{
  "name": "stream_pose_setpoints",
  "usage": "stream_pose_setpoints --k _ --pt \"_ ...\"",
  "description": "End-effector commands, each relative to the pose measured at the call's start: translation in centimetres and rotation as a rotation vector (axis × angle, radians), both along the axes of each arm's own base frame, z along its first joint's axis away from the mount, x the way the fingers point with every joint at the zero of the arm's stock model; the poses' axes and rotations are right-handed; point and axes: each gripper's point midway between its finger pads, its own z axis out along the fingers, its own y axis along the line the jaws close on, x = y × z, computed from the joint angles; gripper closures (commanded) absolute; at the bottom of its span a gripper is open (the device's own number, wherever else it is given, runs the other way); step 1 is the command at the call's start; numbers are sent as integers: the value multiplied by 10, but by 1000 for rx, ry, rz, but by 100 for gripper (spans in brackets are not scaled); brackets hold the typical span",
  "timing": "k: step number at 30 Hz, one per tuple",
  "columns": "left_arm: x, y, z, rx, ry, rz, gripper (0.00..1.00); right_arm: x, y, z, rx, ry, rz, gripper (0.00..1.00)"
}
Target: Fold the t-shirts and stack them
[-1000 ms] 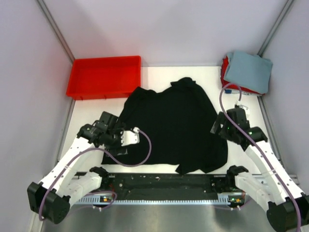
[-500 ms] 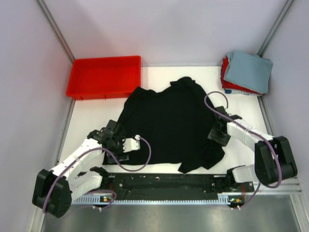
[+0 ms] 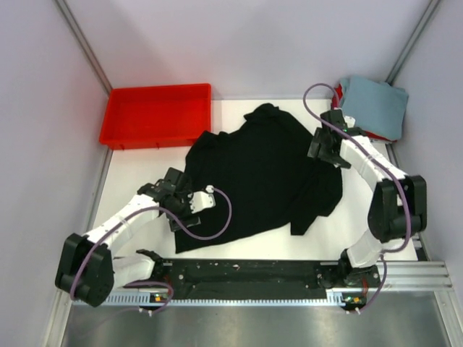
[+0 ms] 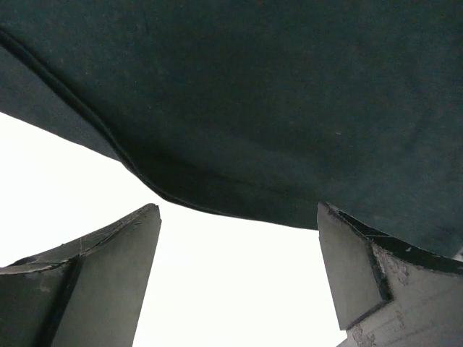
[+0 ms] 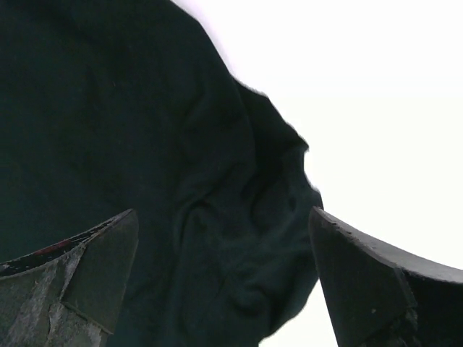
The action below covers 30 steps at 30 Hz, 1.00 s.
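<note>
A large black t-shirt (image 3: 260, 173) lies spread and rumpled across the middle of the white table. My left gripper (image 3: 181, 217) is open at its near left edge. In the left wrist view the hem of the black t-shirt (image 4: 289, 108) runs just ahead of the left gripper (image 4: 239, 211), with bare table between the fingers. My right gripper (image 3: 318, 150) is open over the shirt's far right edge. In the right wrist view wrinkled cloth of the black t-shirt (image 5: 108, 108) lies under the right gripper (image 5: 223, 213). A folded grey-blue t-shirt (image 3: 372, 105) rests on a folded red one (image 3: 338, 114) at the back right.
A red plastic tray (image 3: 155, 114) stands at the back left of the table (image 3: 137, 173). Grey walls close in both sides and the back. A dark rail with the arm bases runs along the near edge.
The right arm has swung from the shirt's near right side to its far right edge, its jaws closing partway and reopening. The shirt's right side shifted toward the back. The left gripper moved lower.
</note>
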Motion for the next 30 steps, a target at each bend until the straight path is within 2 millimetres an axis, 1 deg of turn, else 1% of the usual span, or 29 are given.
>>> stream_pose_setpoints --k 1,2,3,4,5,7,9,11,13,15,17,19,20,21,22,23,24,25,26,27,28,30 --pt "-27 -16 35 -133 38 -29 7 -68 -13 24 4 27 -15 1" --pt "-34 -18 41 -151 57 -31 7 -81 -13 25 27 11 -34 1" --pt "-43 -19 44 -162 89 -31 9 -96 -13 18 46 15 -52 1" --pt "-53 -20 44 -166 125 -35 11 -109 -11 13 77 8 -75 2" --pt "-63 -21 42 -170 158 -48 13 -118 -9 9 110 1 -99 3" --pt "-81 -20 28 -135 198 -96 14 -132 1 -1 192 -10 -126 11" --pt "-96 -13 11 -55 217 -152 14 -142 3 -10 226 -8 -162 19" --pt "-92 -14 8 -41 176 -158 13 -151 4 -18 245 2 -187 23" --pt "-91 -18 7 -45 156 -178 12 -158 4 -26 257 5 -204 24" --pt "-84 -18 -1 -25 124 -169 11 -160 1 -38 242 14 -237 25" --pt "-78 -14 -12 13 118 -148 12 -159 3 -51 256 41 -252 27" --pt "-77 -10 -22 45 129 -138 13 -161 3 -65 250 77 -268 30" --pt "-76 -7 -27 63 130 -129 13 -162 1 -71 240 94 -282 34" --pt "-76 -4 -33 79 129 -130 13 -164 -2 -77 228 108 -291 40" --pt "-75 -3 -38 86 126 -131 15 -165 -3 -80 228 112 -299 49" --pt "-74 -2 -41 92 118 -132 21 -166 -4 -81 238 109 -308 57" --pt "-73 -2 -43 93 112 -126 33 -164 -5 -79 247 92 -310 67" --pt "-71 -2 -42 89 106 -114 49 -163 -7 -76 250 74 -313 81" --pt "-68 -4 -39 80 90 -102 67 -159 -10 -70 251 44 -317 83" --pt "-65 -7 -35 67 79 -90 92 -156 -12 -62 252 12 -309 87" --pt "-55 -3 -28 88 24 -61 100 -152 -14 -53 247 -16 -297 89" --pt "-33 -1 -9 92 -98 -6 100 -147 -17 -29 235 -74 -263 94"
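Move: The near left corner of the black t-shirt lies about 9 cm back, 2 cm left and 3 cm below the left hand; the red box is some 35 cm ahead and 10 cm left, slightly below it. The shirt's near right corner is about 18 cm straight back from the right hand and 9 cm below. From that hand, the shirt's loose flap tip lies 23 cm back and 11 cm left at table height, and the folded stack 16 cm ahead, 12 cm right and 6 cm below. Back towards the robot go both open hands, over the shirt. The right travels some 17 cm, rising slightly before sinking well down and turning about 15 degrees clockwise; the left hops up, back and down, ending about 8 cm back. Each then shuts its fingers, pinching a near corner of the cloth, and eases forward and up slightly. ##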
